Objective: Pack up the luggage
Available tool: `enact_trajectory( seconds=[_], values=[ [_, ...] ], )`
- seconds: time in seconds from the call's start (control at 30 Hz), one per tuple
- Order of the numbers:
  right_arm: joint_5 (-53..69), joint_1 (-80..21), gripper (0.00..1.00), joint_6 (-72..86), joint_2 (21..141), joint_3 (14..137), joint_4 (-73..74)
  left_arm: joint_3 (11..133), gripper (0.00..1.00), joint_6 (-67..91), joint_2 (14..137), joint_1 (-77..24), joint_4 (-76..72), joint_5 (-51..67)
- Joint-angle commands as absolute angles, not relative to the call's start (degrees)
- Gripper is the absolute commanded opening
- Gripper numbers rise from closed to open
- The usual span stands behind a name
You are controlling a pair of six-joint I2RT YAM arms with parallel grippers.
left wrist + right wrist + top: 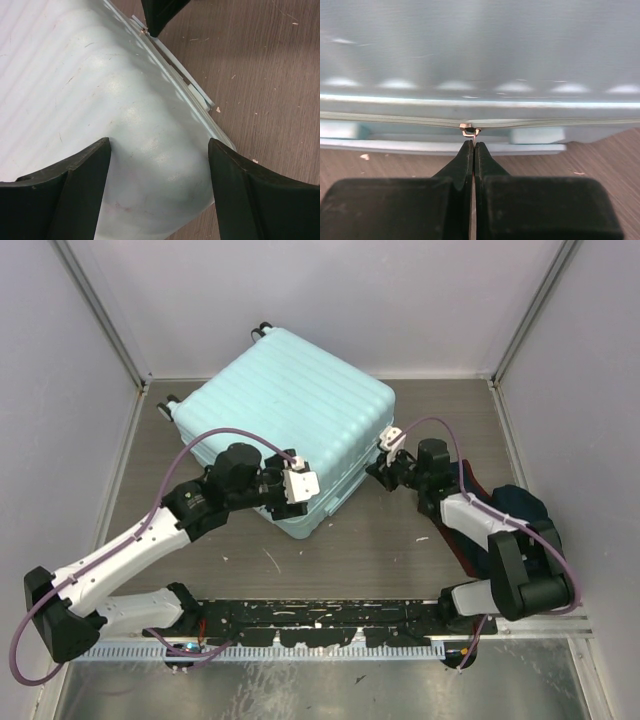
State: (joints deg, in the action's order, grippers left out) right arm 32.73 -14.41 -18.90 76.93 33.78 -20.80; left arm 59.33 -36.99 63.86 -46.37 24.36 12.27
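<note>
The luggage (290,410), a pale mint-blue ribbed hard-shell suitcase, lies closed on the table with small dark wheels at its far side. My left gripper (300,485) hovers open over its near corner. In the left wrist view its fingers (75,190) straddle that rounded corner (150,150). My right gripper (380,468) is at the case's right side, shut on the small metal zipper pull (470,132) on the zip seam of the luggage (480,50). The right fingertips (159,15) also show at the seam in the left wrist view.
A dark red and navy item (510,502) lies on the wooden table (380,550) at the right, under my right arm. A black rail (320,620) runs along the near edge. Grey walls close in both sides and the back.
</note>
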Motion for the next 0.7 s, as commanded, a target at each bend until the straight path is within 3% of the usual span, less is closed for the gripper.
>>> enact_trajectory(
  seconds=[0.0,0.13,0.33,0.5,0.67],
  values=[
    [29.01,-8.42,0.01,-21.30,79.09,40.64,-21.47,55.55,0.73,-40.98,66.61,-41.69,34.70,1.23],
    [29.47,-5.13,0.01,-22.77,82.57,43.78,-20.05,56.47,0.71,-39.50,66.27,-40.16,34.88,2.84],
    [37.74,-5.88,0.01,-23.08,83.42,44.27,-14.82,61.42,0.73,-32.29,62.54,-40.82,32.16,14.14],
    [38.08,-6.60,0.01,-19.62,83.76,43.78,-16.08,67.50,0.76,-27.97,65.11,-50.56,29.53,9.43],
    [38.47,-6.55,0.00,-19.46,85.07,46.34,-15.83,75.29,0.77,-26.64,76.12,-59.40,27.93,0.73]
  ],
)
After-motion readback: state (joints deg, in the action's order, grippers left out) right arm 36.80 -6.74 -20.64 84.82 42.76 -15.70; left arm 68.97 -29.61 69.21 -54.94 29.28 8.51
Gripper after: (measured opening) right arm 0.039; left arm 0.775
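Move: The right hand already pinches the zipper pull on the suitcase's right side. The far foot of the carry handle, where the pull goes, lies about 5 cm ahead and 4 cm right; the suitcase's far right corner is some 12 cm ahead and 8 cm right, level. The left hand, open, has the suitcase's near corner roughly 3 cm right, 1 cm back and 5 cm below, and the zipper pull about 18 cm right, 7 cm ahead and 11 cm lower. Keep the right gripper shut on the zipper pull and draw it briskly forward and right along the zip, about 6 cm, to the handle's far foot, then hold there. Bring the left gripper off the near corner: ease it up first, then swing it right and back about 5 cm, still rising, fingers left open. ##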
